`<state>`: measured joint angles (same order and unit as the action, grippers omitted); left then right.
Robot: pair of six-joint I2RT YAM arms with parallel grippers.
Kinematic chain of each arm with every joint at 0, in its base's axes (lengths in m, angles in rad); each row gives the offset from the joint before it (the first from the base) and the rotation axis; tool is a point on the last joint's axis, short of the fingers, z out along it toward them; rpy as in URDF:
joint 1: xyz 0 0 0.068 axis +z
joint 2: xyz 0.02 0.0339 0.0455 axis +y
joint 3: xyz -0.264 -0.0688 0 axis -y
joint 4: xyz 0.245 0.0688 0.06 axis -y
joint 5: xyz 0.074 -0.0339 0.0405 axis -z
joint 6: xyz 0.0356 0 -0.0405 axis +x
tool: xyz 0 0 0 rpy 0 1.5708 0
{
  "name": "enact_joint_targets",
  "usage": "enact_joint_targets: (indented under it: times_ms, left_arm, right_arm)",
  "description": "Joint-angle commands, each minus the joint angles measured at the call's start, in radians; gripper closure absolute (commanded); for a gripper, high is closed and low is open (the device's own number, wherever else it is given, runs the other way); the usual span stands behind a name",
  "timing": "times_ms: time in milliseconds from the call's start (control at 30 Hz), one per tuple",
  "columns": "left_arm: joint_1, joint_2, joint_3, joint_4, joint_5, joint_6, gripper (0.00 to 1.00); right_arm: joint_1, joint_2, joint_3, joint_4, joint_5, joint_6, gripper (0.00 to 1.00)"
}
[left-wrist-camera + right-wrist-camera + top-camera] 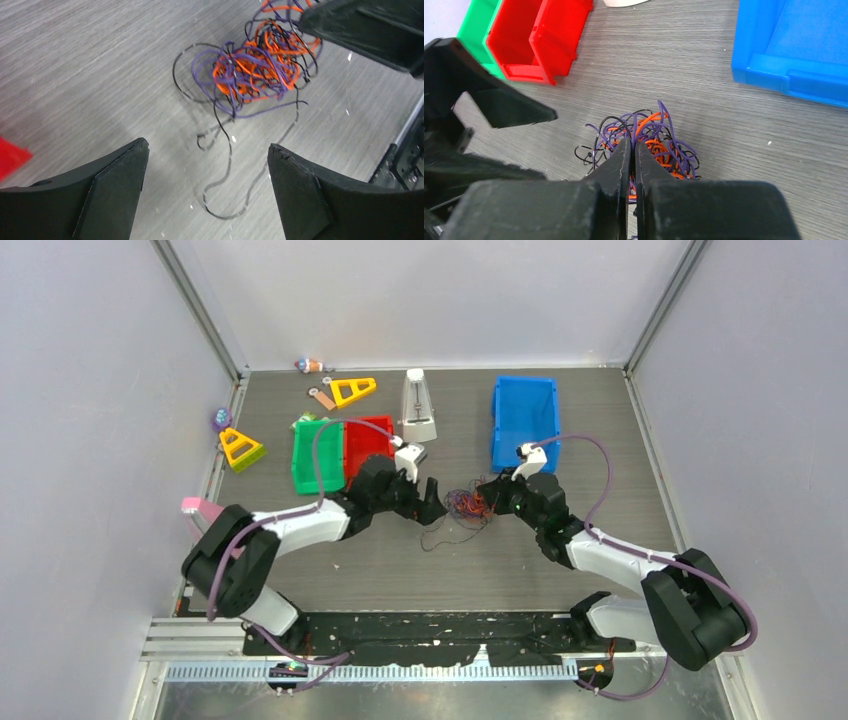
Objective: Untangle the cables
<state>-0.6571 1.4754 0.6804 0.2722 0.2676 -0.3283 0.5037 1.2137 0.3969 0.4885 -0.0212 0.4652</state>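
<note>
The cables (466, 504) lie as a small tangled clump of orange, purple and black strands in the middle of the table. My right gripper (489, 496) is shut, its tips (633, 142) pinched into the near side of the cables (659, 135), with strands showing between the jaws. My left gripper (436, 508) stands open just left of the clump, with nothing between its fingers. In the left wrist view the cables (255, 65) sit ahead of the left gripper (207, 147). A loose black strand (227, 175) loops on the table between its fingertips.
A red bin (368, 440) and a green bin (316, 455) stand behind the left arm. A blue bin (524, 420) is behind the right arm. A white metronome (418, 405) stands between them. Yellow triangles (352, 390) and small toys lie at the far left.
</note>
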Motion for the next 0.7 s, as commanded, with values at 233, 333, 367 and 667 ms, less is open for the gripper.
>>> enact_joint_targets:
  times_ms: [233, 333, 367, 667]
  left_arm:
    - [-0.065, 0.265, 0.313, -0.306, -0.047, 0.104, 0.13]
    - [-0.079, 0.274, 0.318, -0.348, -0.046, 0.126, 0.16]
    - [-0.084, 0.271, 0.31, -0.357, -0.052, 0.136, 0.18]
    - [-0.089, 0.317, 0.393, -0.543, -0.185, 0.175, 1.0]
  right_arm:
    - [-0.001, -0.01, 0.0, 0.069, -0.02, -0.02, 0.95]
    - [-0.001, -0.018, -0.003, 0.062, -0.001, -0.022, 0.94]
    - [-0.001, -0.021, -0.003, 0.056, 0.005, -0.023, 0.95]
    - [-0.001, -0.05, -0.003, -0.035, 0.175, -0.015, 0.9]
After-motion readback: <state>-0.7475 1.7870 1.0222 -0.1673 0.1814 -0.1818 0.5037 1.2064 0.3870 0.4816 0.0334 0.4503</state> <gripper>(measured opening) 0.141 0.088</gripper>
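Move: The left hand, open, goes for the loose black cable trailing from the tangle, roughly 7 cm below its fingertips and 2 cm to its right. The cable tangle's middle is about 6 cm to this hand's right, 1 cm ahead and 4 cm lower; the red box is some 13 cm ahead and 13 cm left, 6 cm lower. From the right hand, holding the tangle, that cable lies about 8 cm left, 4 cm back and 9 cm down. The left fingertips pinch the loose black cable just short of the tangle: the hand sinks about 6.5 cm, arcing first forward and right, then back over the same ground, while it rolls some 20 degrees, left side rising, and tips a little further down. Its fingers shut near the bottom. The right hand keeps its grip on the tangle, nearly still. ##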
